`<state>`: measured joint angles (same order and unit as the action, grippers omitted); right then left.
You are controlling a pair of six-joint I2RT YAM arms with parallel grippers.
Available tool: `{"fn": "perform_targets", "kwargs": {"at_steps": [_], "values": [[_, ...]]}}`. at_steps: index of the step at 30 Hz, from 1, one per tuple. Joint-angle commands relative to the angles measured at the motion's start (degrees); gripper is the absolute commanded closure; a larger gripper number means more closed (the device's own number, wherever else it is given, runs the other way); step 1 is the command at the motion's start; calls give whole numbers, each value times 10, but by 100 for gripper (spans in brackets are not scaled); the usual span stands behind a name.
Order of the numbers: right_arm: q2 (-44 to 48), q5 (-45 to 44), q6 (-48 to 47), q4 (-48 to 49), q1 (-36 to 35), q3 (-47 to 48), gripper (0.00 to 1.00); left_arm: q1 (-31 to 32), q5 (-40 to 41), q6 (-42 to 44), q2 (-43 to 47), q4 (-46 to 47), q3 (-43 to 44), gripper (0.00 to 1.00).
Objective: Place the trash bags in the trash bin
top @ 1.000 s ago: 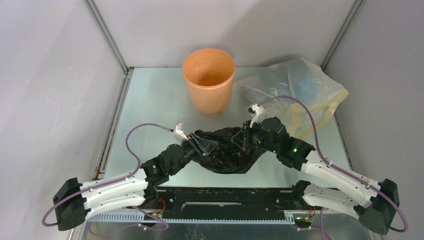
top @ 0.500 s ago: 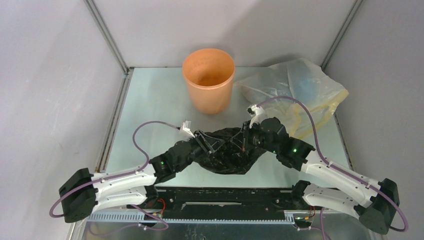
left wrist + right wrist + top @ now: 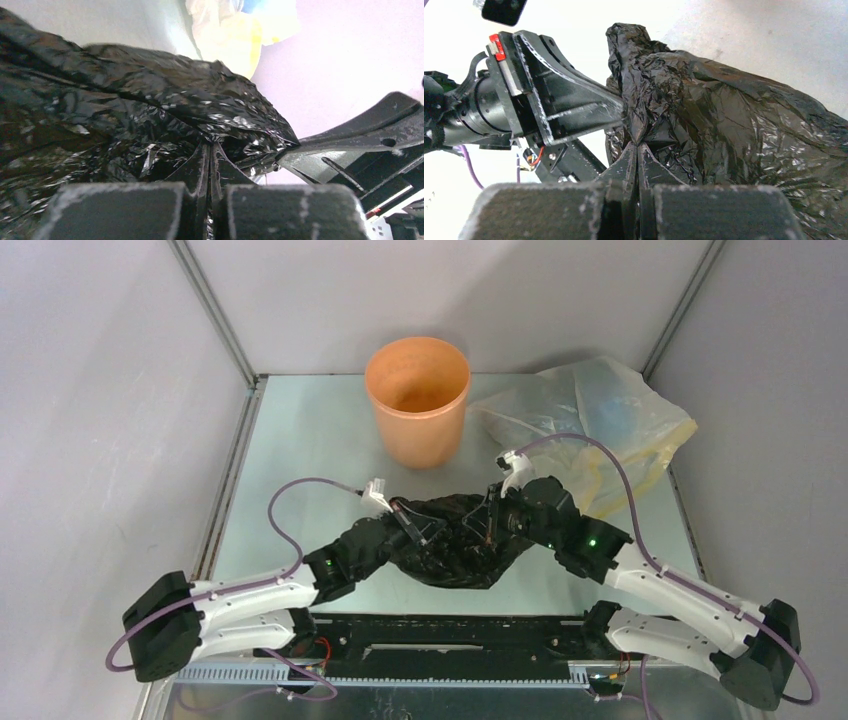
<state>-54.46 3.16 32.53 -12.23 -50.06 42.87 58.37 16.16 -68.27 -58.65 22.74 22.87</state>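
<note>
The crinkly black trash bag (image 3: 462, 552) hangs bunched over the table between my two arms, in front of the orange trash bin (image 3: 417, 400). My left gripper (image 3: 414, 531) is shut on a fold at the bag's left side; in the left wrist view its tips (image 3: 209, 146) pinch the glossy black film (image 3: 150, 100). From the right, my right gripper (image 3: 488, 523) is also shut on the bag. The right wrist view has its tips (image 3: 637, 145) closed on a pleat of the bag (image 3: 724, 115). The bin stands upright and empty.
A translucent yellowish plastic bag (image 3: 600, 420) lies crumpled at the back right corner, behind the right arm and beside the bin. Grey walls and metal rails (image 3: 232, 480) border the table on three sides. The arm bases sit along the near edge.
My left arm has pushed right into the bag, and its jaws, open before, have closed on the black plastic. The right gripper has kept its hold in place.
</note>
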Motion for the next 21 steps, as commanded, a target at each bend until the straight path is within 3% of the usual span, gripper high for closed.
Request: {"fn": "perform_targets", "kwargs": {"at_steps": [1,7,8,10,12,16,21], "values": [[31,-53,-14,-21,9,0,100,-36,-19,42,45,-33,7,100],[53,-145,-13,-85,37,0,97,-83,-88,122,119,-151,41,100],[55,-151,-14,-89,41,0,90,-88,-108,131,125,-161,47,100],[61,-141,-23,-87,45,0,55,-96,-140,144,131,-174,59,100],[70,-116,-37,-81,44,0,38,-104,-175,156,129,-179,76,100],[84,-96,-66,-89,30,-5,29,-119,-228,172,115,-199,112,100],[116,-143,-49,-124,43,-50,31,-150,-271,190,123,-245,152,100]]}}
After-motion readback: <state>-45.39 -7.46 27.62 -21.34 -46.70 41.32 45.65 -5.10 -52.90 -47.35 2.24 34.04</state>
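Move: The crumpled black trash bag is pinched by both hands; its middle lies about 2 cm ahead, 4 cm right and 7 cm below the left hand point. The bin stands some 33 cm ahead, 5 cm left and slightly below. From the right hand, the black bag's middle is roughly 1 cm ahead, 3 cm left and 9 cm below; the pale bag sits about 30 cm ahead, 30 cm right and 14 cm lower. Both grippers keep their pinch on the black bag and draw apart, the left going about 4 cm left, the right about 5 cm right and a little forward, swinging clockwise. The right fingers then open wide and let go, while the shut left fingers carry their grip some 6 cm up, tilting up and turning clockwise slightly. ##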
